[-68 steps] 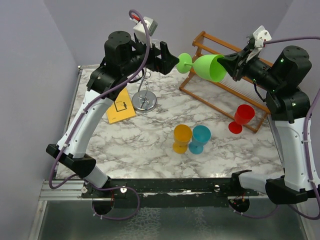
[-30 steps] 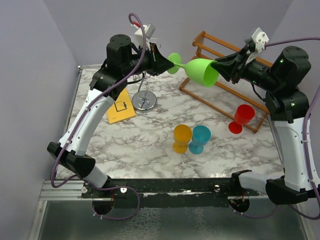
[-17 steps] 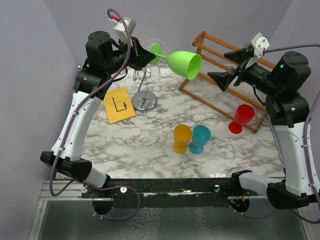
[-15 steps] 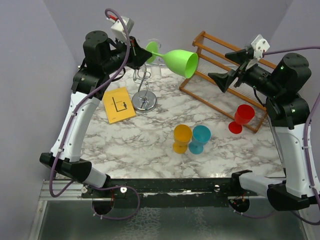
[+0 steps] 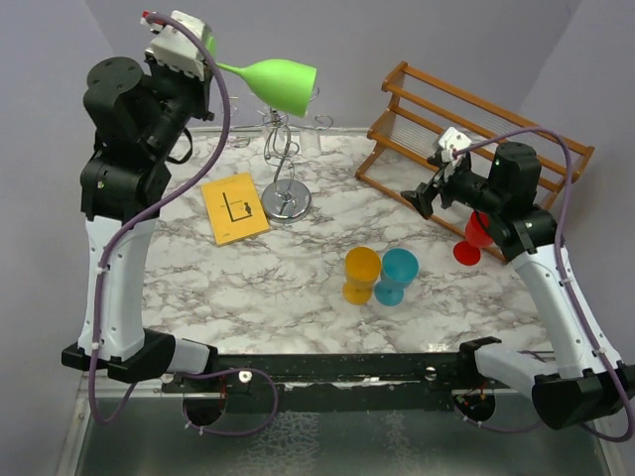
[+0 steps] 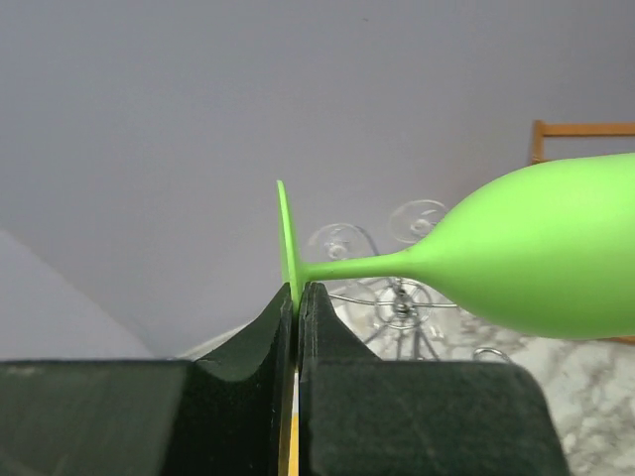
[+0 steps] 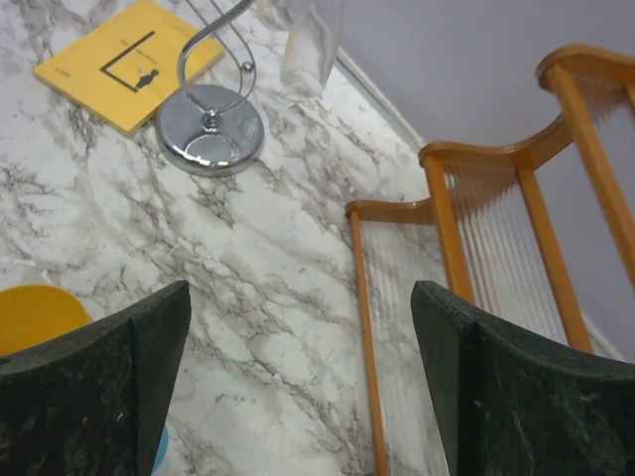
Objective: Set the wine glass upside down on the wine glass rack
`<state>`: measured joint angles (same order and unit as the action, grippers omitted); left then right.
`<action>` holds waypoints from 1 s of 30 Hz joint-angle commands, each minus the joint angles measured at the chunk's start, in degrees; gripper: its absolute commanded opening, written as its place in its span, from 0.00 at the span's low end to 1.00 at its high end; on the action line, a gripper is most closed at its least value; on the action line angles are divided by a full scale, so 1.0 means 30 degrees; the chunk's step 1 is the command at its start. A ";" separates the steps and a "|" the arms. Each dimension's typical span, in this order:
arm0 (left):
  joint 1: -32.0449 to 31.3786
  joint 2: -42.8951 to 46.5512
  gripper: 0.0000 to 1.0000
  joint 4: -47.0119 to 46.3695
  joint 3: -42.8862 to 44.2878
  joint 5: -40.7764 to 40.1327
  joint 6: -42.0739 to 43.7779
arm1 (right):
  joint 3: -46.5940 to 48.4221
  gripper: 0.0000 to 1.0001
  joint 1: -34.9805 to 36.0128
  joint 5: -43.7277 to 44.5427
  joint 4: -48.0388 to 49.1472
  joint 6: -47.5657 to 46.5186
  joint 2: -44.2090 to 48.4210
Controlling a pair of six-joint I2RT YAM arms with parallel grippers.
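The green wine glass (image 5: 283,84) hangs nearly on its side high above the back left of the table, bowl toward the right. My left gripper (image 5: 205,65) is shut on the thin edge of its round foot (image 6: 289,243); in the left wrist view the stem runs right from the gripper (image 6: 297,294) to the bowl (image 6: 541,258). The chrome wine glass rack (image 5: 286,198) stands below the bowl, and its curled arms (image 6: 397,297) show behind the stem. My right gripper (image 5: 425,188) hangs open and empty in front of the wooden rack, with marble showing across its gap (image 7: 298,337).
A brown wooden slatted rack (image 5: 476,124) stands at the back right. A red glass (image 5: 481,230) sits by its near end. Orange (image 5: 361,273) and blue (image 5: 399,273) glasses stand mid-table. A yellow card (image 5: 235,206) lies left of the chrome base (image 7: 210,141).
The right gripper let go of the green glass's bowl, opened wide and moved straight down. The left arm swung up and left, carrying the glass by its foot over the chrome rack.
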<state>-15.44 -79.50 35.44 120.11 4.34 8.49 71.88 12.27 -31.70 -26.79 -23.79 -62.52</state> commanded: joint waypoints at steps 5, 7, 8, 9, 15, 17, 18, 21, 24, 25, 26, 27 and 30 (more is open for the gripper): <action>0.1385 0.0766 0.00 0.1076 0.2332 -0.4351 0.2876 | -0.3059 0.92 -0.0048 -0.1338 0.2503 -0.0260 0.1742; 0.1681 0.0801 0.00 0.1026 0.2446 -0.5402 0.3367 | -0.3298 0.92 -0.0048 -0.1322 0.2506 -0.0153 0.1774; 0.1777 0.0851 0.00 0.0917 0.2351 -0.5852 0.3650 | -0.3494 0.92 -0.0048 -0.1319 0.2636 -0.0155 0.1853; 0.1906 0.0901 0.00 0.0823 0.2149 -0.6249 0.3945 | -0.3847 0.92 -0.0048 -0.1300 0.2869 -0.0112 0.1929; 0.2356 0.1272 0.00 -0.0549 0.0076 -0.8921 0.6329 | -0.4219 0.93 -0.0048 -0.1397 0.3209 0.0250 0.1847; 0.2433 0.1387 0.00 -0.1178 -0.0709 -0.9893 0.7570 | -0.4319 0.93 -0.0048 -0.1575 0.3273 0.0262 0.1835; 0.2431 0.1415 0.00 -0.1600 -0.1189 -1.0416 0.8185 | -0.4307 0.93 -0.0048 -0.1530 0.3248 0.0296 0.1740; 0.2446 0.1413 0.00 -0.2865 -0.2525 -1.1760 0.9782 | -0.4497 0.93 -0.0048 -0.1464 0.3448 0.0423 0.1745; 0.2433 0.1262 0.00 -0.3830 -0.3829 -1.2227 1.1468 | -0.4532 0.93 -0.0048 -0.1501 0.3415 0.0414 0.1714; 0.2424 0.1162 0.00 -0.4213 -0.4359 -1.2396 1.2188 | -0.4487 0.93 -0.0048 -0.1389 0.3394 0.0414 0.1677; 0.2423 0.1054 0.00 -0.4601 -0.4948 -1.2538 1.2981 | -0.4540 0.93 -0.0055 -0.1327 0.3454 0.0406 0.1702; 0.2408 0.0956 0.00 -0.5137 -0.5597 -1.2673 1.3787 | -0.4638 0.93 -0.0049 -0.1305 0.3546 0.0387 0.1731; 0.2366 0.0666 0.00 -0.6803 -0.7689 -1.2813 1.6164 | -0.4729 0.93 -0.0048 -0.1187 0.3589 0.0309 0.1747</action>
<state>-8.36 -76.40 24.18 103.15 -30.17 44.64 58.43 12.27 -35.03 -18.06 -23.18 -57.49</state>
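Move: The left hand already holds the green wine glass by its foot, bowl to the right. The wine glass rack's upper hooks stand about 17 cm ahead, 10 cm to the right and 12 cm below; a clear glass hangs on the rack, 16 cm ahead and 17 cm right of the hand. The yellow book lies 16 cm ahead, 2 cm left, some 55 cm down. From the right hand the hooks are roughly 21 cm ahead, 28 cm left, 8 cm up. Left hand arcs the held glass 16 cm left, up then down, turning counter-clockwise, bowl tipping down; right sinks. ##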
